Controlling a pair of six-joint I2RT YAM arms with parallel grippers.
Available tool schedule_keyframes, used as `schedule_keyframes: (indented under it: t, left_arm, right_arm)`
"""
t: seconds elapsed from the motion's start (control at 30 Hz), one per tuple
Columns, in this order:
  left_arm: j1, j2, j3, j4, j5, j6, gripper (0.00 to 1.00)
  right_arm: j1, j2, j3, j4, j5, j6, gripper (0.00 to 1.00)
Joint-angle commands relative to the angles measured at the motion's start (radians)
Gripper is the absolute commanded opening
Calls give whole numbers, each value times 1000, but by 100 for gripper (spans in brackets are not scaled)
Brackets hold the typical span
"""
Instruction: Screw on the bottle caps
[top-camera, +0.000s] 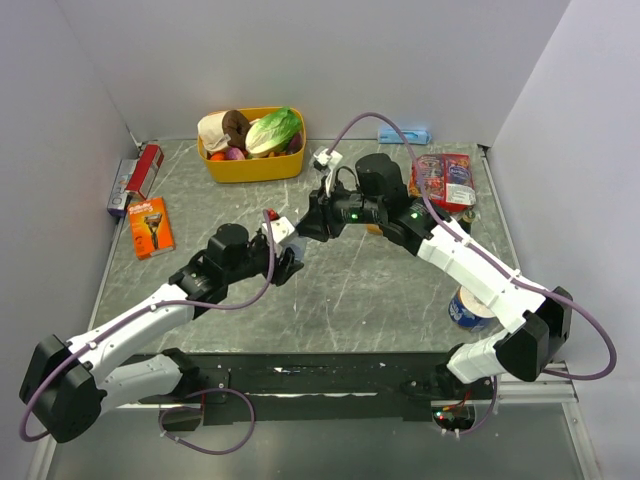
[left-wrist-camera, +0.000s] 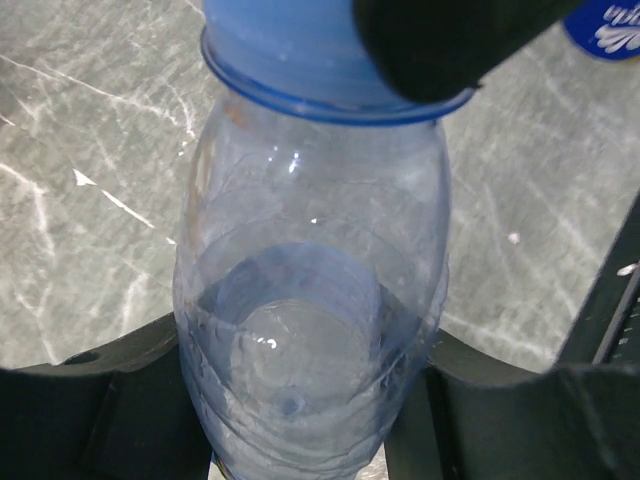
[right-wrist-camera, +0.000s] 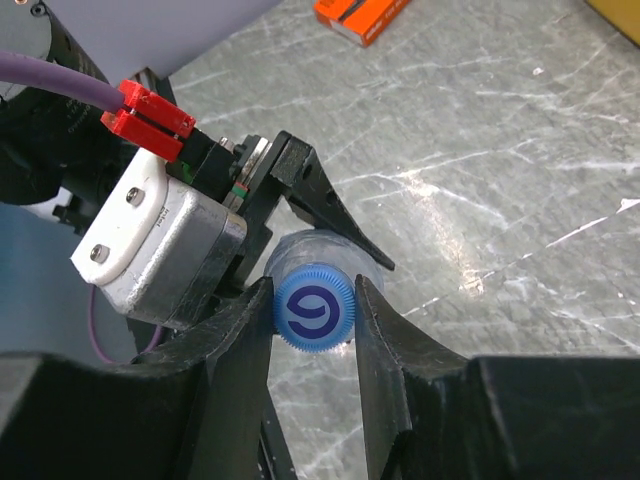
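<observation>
The clear water bottle (left-wrist-camera: 310, 300) is clamped near its base between my left gripper's (left-wrist-camera: 300, 378) fingers and held off the table. The blue cap (right-wrist-camera: 314, 310) sits on the bottle's neck, and also shows in the left wrist view (left-wrist-camera: 285, 50). My right gripper (right-wrist-camera: 314, 300) is shut on this cap, one finger (right-wrist-camera: 245, 340) on each side. In the top view the two grippers, left (top-camera: 288, 262) and right (top-camera: 303, 232), meet at mid-table, hiding the bottle. The white cap is out of view. A bit of orange (top-camera: 372, 229) shows behind the right arm.
A yellow basket (top-camera: 250, 168) of toy food stands at the back. An orange razor box (top-camera: 151, 227) and a red-and-blue box (top-camera: 135, 178) lie at the left. Snack packets (top-camera: 445, 180) lie at the back right. A blue-and-white can (top-camera: 468, 308) stands near the right arm.
</observation>
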Motion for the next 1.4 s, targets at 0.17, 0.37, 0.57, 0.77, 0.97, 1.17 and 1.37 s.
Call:
schedule_keyframes:
  t: [0.17,0.37,0.57,0.77,0.97,1.17,1.37]
  left_arm:
    - [-12,-42,39,304,129,-128,1]
    - [-12,-30,42,325,120,-187,1]
    - [-12,-22,40,324,125,-211,1]
    - [-10,-2,46,307,112,-239,16]
    - [-12,15,26,290,77,-215,96]
    - [-12,4,-30,184,149,-31,96]
    - [-10,-10,-41,-14,166,128,96]
  right_arm:
    - [7,17,-24,-41,19,51,33]
    - [6,21,-47,-31,5,66,41]
    - [0,20,-69,-5,-37,75,26]
    - [-32,18,-52,-10,-102,7,0]
    - [-109,-35,-3,-126,-53,-185,0]
    - [-189,-123,-32,-219,14,-394,0]
    - [-252,-265,-229,-110,91,-552,0]
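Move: The water bottle is still in both my hands: its middle lies about 3 cm left of my right hand and 9 cm below it, my right fingers being on the blue cap; from my left hand it is about 1 cm right and 2 cm up. From my right hand, the orange-drink bottle stands about 18 cm ahead, 16 cm right and 20 cm lower, and the paper roll about 8 cm back, 38 cm right and 23 cm lower. I keep the bottle between both hands at first, my left drifting back and right a little, my right barely easing its pinch on the cap and tightening again. Then my left fingers open wide and let go of the body, that hand bobbing up and back down, while my right carries the bottle by its cap about 11 cm right over open table, slightly forward and down, tilting some 20 degrees. ##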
